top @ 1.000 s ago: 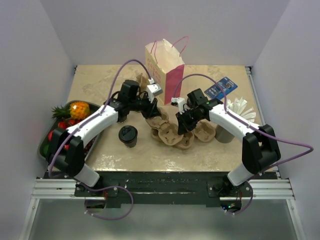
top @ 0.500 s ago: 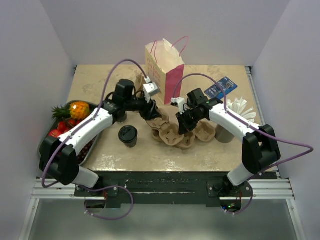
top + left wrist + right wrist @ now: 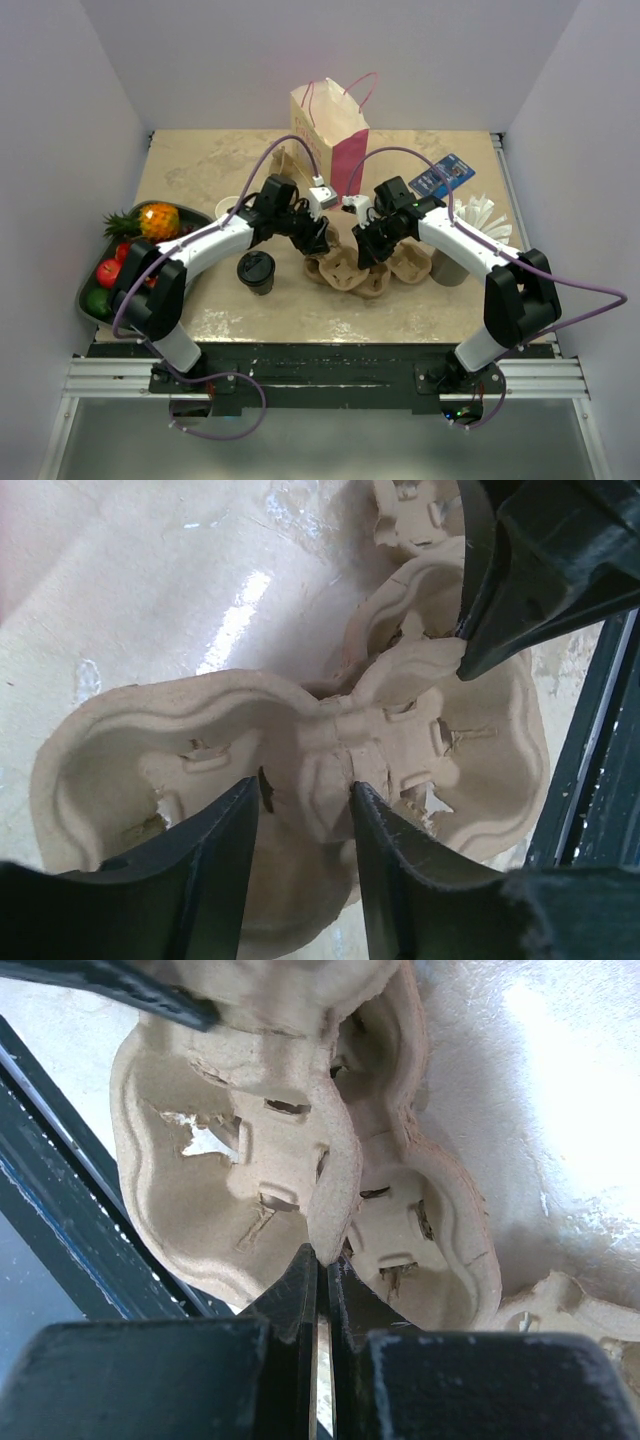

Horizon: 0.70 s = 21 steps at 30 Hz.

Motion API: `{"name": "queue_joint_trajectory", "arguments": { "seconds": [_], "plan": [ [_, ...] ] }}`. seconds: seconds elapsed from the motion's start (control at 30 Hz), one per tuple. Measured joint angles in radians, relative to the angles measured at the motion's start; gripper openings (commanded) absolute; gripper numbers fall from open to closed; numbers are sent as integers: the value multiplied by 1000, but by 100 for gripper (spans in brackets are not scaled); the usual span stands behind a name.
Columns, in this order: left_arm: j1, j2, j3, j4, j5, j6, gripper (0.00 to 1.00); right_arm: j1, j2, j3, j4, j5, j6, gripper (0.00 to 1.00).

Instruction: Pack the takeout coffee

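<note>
The takeout coffee (image 3: pixel 256 271), a small cup with a black lid, stands upright on the table, left of a pile of brown pulp cup carriers (image 3: pixel 347 268). My left gripper (image 3: pixel 321 238) is over the pile's left end. In the left wrist view it (image 3: pixel 303 815) is open, its jaws straddling the middle ridge of the top carrier (image 3: pixel 150 750). My right gripper (image 3: pixel 366 250) is at the pile's middle. In the right wrist view it (image 3: pixel 322 1256) is shut on the thin rim of that carrier (image 3: pixel 200 1180), tilting it above another carrier (image 3: pixel 420 1230).
A pink and white paper bag (image 3: pixel 331 140) stands open behind the carriers. A tray of fruit (image 3: pixel 128 252) sits at the left edge. A grey cup (image 3: pixel 450 268), a white fluted stack (image 3: pixel 484 215) and a blue card (image 3: pixel 442 175) are on the right.
My left arm has moved down onto the carriers, and its jaws have opened around the middle ridge. The right arm and the coffee have not moved.
</note>
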Motion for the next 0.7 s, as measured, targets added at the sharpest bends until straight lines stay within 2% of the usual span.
{"name": "queue_joint_trajectory", "arguments": {
  "seconds": [0.07, 0.17, 0.47, 0.7],
  "plan": [
    [0, 14, 10, -2, 5, -7, 30, 0, 0, 0, 1, 2, 0, 0],
    [-5, 32, 32, -2, 11, -16, 0, -1, 0, 0, 2, 4, 0, 0],
    [10, 36, 61, -32, -2, 12, 0, -5, 0, 0, 10, 4, 0, 0],
    [105, -10, 90, -39, 90, 13, 0, -5, 0, 0, 64, 6, 0, 0]
  ]
}}
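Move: The upper cup tray sits right at my half-open left fingers: its middle is about 3 cm to the right, 1 cm back and 1 cm below. My shut right fingers already pinch it, with its middle 8 cm to their left and 2 cm ahead. From the left hand, the lidded coffee cup stands about 15 cm left, 6 cm back; the paper bag about 18 cm ahead, 3 cm right; the third tray about 21 cm right, 3 cm back. I shut my left fingers on the ridge at the upper tray's waist, barely shifting as they close, then draw it up about 4 cm while carrying it some 3 cm forward and a little left, away from my right hand. My right fingers keep their pinch on the near-right part of the tray, easing about 1.5 cm forward late on. ##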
